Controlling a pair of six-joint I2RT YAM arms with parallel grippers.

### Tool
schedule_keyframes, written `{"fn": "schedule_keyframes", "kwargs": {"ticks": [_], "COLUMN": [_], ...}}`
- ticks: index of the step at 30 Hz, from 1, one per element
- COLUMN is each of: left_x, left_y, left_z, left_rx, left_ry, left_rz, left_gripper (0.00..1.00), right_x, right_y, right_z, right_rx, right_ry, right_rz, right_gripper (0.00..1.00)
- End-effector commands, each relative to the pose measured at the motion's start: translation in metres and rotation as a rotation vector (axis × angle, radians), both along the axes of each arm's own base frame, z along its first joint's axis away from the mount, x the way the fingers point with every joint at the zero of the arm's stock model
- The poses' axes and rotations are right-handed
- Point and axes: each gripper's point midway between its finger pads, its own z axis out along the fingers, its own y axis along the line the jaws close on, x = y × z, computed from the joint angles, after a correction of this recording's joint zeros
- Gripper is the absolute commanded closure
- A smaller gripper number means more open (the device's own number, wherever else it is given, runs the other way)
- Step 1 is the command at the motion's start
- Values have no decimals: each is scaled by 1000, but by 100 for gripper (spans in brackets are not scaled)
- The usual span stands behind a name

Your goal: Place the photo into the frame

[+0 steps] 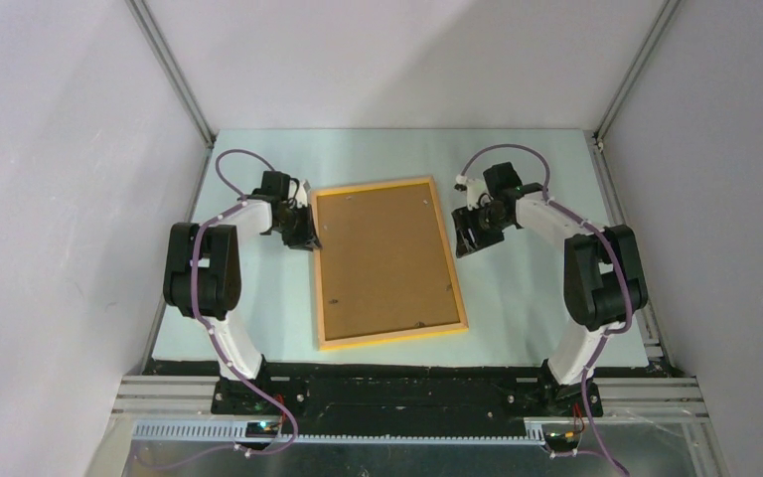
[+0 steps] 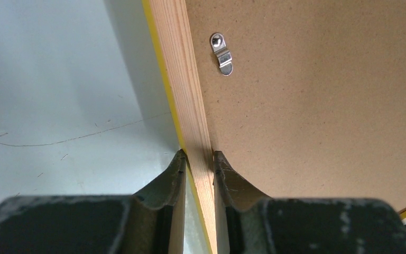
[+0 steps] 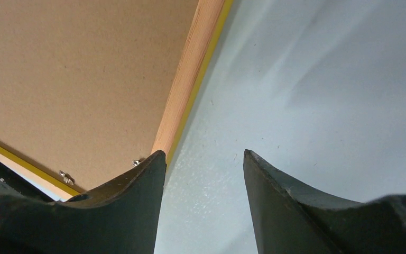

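The yellow-orange wooden frame [image 1: 392,336] lies back side up in the middle of the table, with the brown backing board [image 1: 382,258] filling it. The photo is hidden. My left gripper [image 1: 310,237] is at the upper part of the frame's left rail. In the left wrist view the gripper [image 2: 197,155] is shut on that wooden rail [image 2: 182,79], one finger on each side. My right gripper [image 1: 465,241] hovers just off the frame's right rail. In the right wrist view it [image 3: 204,153] stands open over bare table, its left fingertip [image 3: 156,161] at the rail [image 3: 187,84].
A small metal turn clip [image 2: 222,54] sits on the backing board [image 2: 317,95] near the left rail, and further clips [image 3: 66,177] show along another side. The pale green table [image 1: 536,288] is enclosed by white walls and aluminium posts [image 1: 174,70].
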Motion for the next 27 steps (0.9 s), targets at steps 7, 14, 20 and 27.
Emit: {"fn": "schedule_keyframes", "kwargs": {"ticks": [7, 14, 20, 27], "left_x": [-7, -16, -20, -22], "left_y": [-37, -57, -67, -69], "left_z": [1, -3, -2, -1], "left_rx": [-77, -106, -134, -143], "left_ry": [3, 38, 51, 55], "left_rz": [-177, -252, -270, -268], "left_gripper": [100, 100, 100, 100], "right_x": [56, 100, 122, 120], "right_y": [6, 8, 8, -1], "right_z": [38, 36, 19, 2], "right_rx": [35, 9, -27, -82], "right_ry": [-174, -207, -183, -158], "right_rz": [-77, -137, -164, -199], "right_gripper": [39, 39, 40, 40]}}
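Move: The right hand hangs open just outside the frame. The metal clip by the frame's far right corner is about 15 cm ahead of it, 8 cm left and 4 cm down. The right rail runs some 3 cm to its left, nearly level with it, and another clip sits roughly 6 cm back and 4 cm left. The left hand already grips the left rail; that far right clip is about 13 cm ahead of it and 26 cm right. Still pinching the left rail between its fingers, the left hand drags it about 5 cm to the right and turns some 10 degrees clockwise. Meanwhile the right hand, fingers staying open, arcs about 11 cm forward over the right rail, first rising, then sinking over the clip by the far right corner, without visibly touching it. ##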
